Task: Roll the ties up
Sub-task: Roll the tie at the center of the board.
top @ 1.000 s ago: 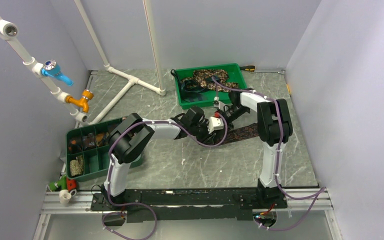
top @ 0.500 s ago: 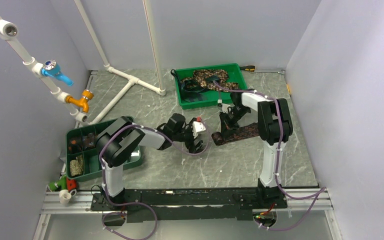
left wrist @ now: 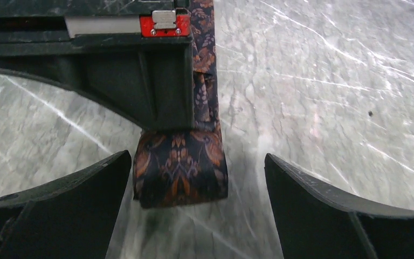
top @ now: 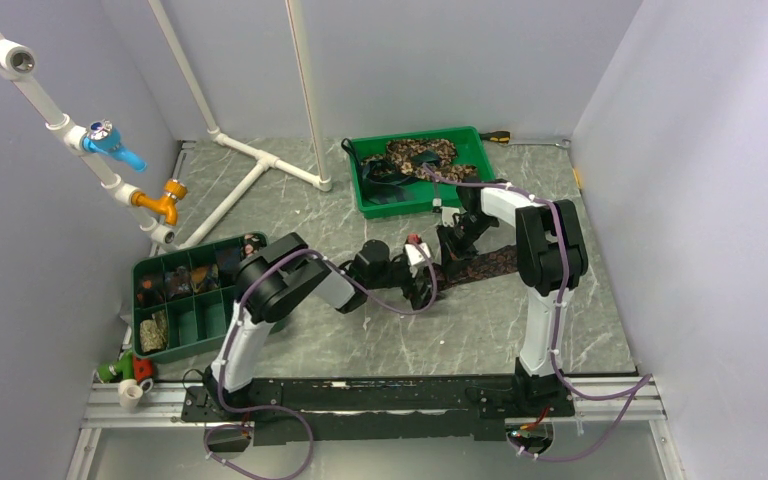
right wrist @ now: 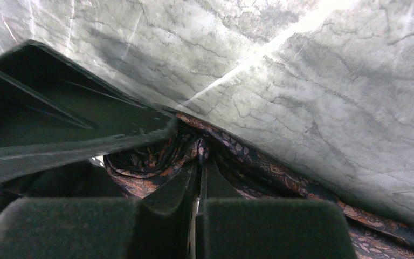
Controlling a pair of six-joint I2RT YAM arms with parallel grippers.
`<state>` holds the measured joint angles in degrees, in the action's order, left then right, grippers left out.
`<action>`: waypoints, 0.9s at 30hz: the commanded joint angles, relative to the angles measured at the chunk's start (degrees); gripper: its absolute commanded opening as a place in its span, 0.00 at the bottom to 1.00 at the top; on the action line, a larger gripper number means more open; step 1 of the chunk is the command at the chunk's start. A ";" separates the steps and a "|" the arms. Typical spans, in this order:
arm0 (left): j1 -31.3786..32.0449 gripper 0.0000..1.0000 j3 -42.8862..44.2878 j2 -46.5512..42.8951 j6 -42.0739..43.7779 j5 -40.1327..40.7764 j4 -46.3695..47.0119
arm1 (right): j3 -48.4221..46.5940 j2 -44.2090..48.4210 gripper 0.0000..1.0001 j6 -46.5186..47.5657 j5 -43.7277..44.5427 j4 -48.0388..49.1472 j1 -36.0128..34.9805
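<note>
A dark brown patterned tie (top: 485,264) lies on the table in front of the right arm, its near end folded into a small roll (left wrist: 180,167). My left gripper (top: 424,284) is open wide around that roll; the roll sits close to the left finger (left wrist: 59,200) and well apart from the right finger (left wrist: 350,213). My right gripper (right wrist: 198,162) is shut, pinching the tie's fabric (right wrist: 156,162) just behind the roll, and its black body (left wrist: 140,81) shows in the left wrist view. More ties (top: 415,157) are piled in the green tray (top: 480,140) at the back.
A green compartment box (top: 200,325) at the left holds several rolled ties. White pipes (top: 260,160) with blue and orange taps stand at the back left. Purple cables loop off both arms. Grey walls close in on both sides.
My left gripper has opened, drawn back to the left, then come forward again around the tie's rolled end. The right gripper has stayed shut on the tie.
</note>
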<state>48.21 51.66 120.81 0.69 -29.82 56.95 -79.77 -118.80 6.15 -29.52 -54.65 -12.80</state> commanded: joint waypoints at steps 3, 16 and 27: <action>1.71 0.90 4.57 6.30 -2.95 4.04 10.28 | 2.78 -3.85 0.00 0.64 11.39 5.43 -0.94; 2.16 0.14 6.16 8.36 3.32 5.30 -2.73 | 2.94 -3.38 0.00 -0.04 5.77 4.77 -1.10; -1.10 0.00 3.13 -1.18 17.43 1.36 -44.27 | -2.60 2.66 0.42 3.86 -12.40 -3.47 5.72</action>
<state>48.73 56.34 118.80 10.96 -25.87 38.65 -80.07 -118.91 6.48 -35.55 -55.64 -11.49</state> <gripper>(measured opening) 0.450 0.330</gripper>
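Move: The tie's roll lies just past the left hand's wide-open fingertips, some 3 cm to its right, 1 cm ahead and 2 cm lower. The unrolled strip runs off to the right, its visible middle about 12 cm right, 4 cm ahead and 4 cm below; the green tray's middle is some 27 cm straight ahead and 3 cm down. From the right hand the roll is roughly 3 cm left and 2 cm back, about level. The left fingers close on both ends of the roll after the hand reaches about 3 cm right, with a little forward and down; keeping their grip, they then draw it some 3.5 cm left while the fingertips tip down about 15 degrees. The right hand's shut fingertips stay on the tie beside the roll, then part slightly and rise about 1 cm, easing left. ##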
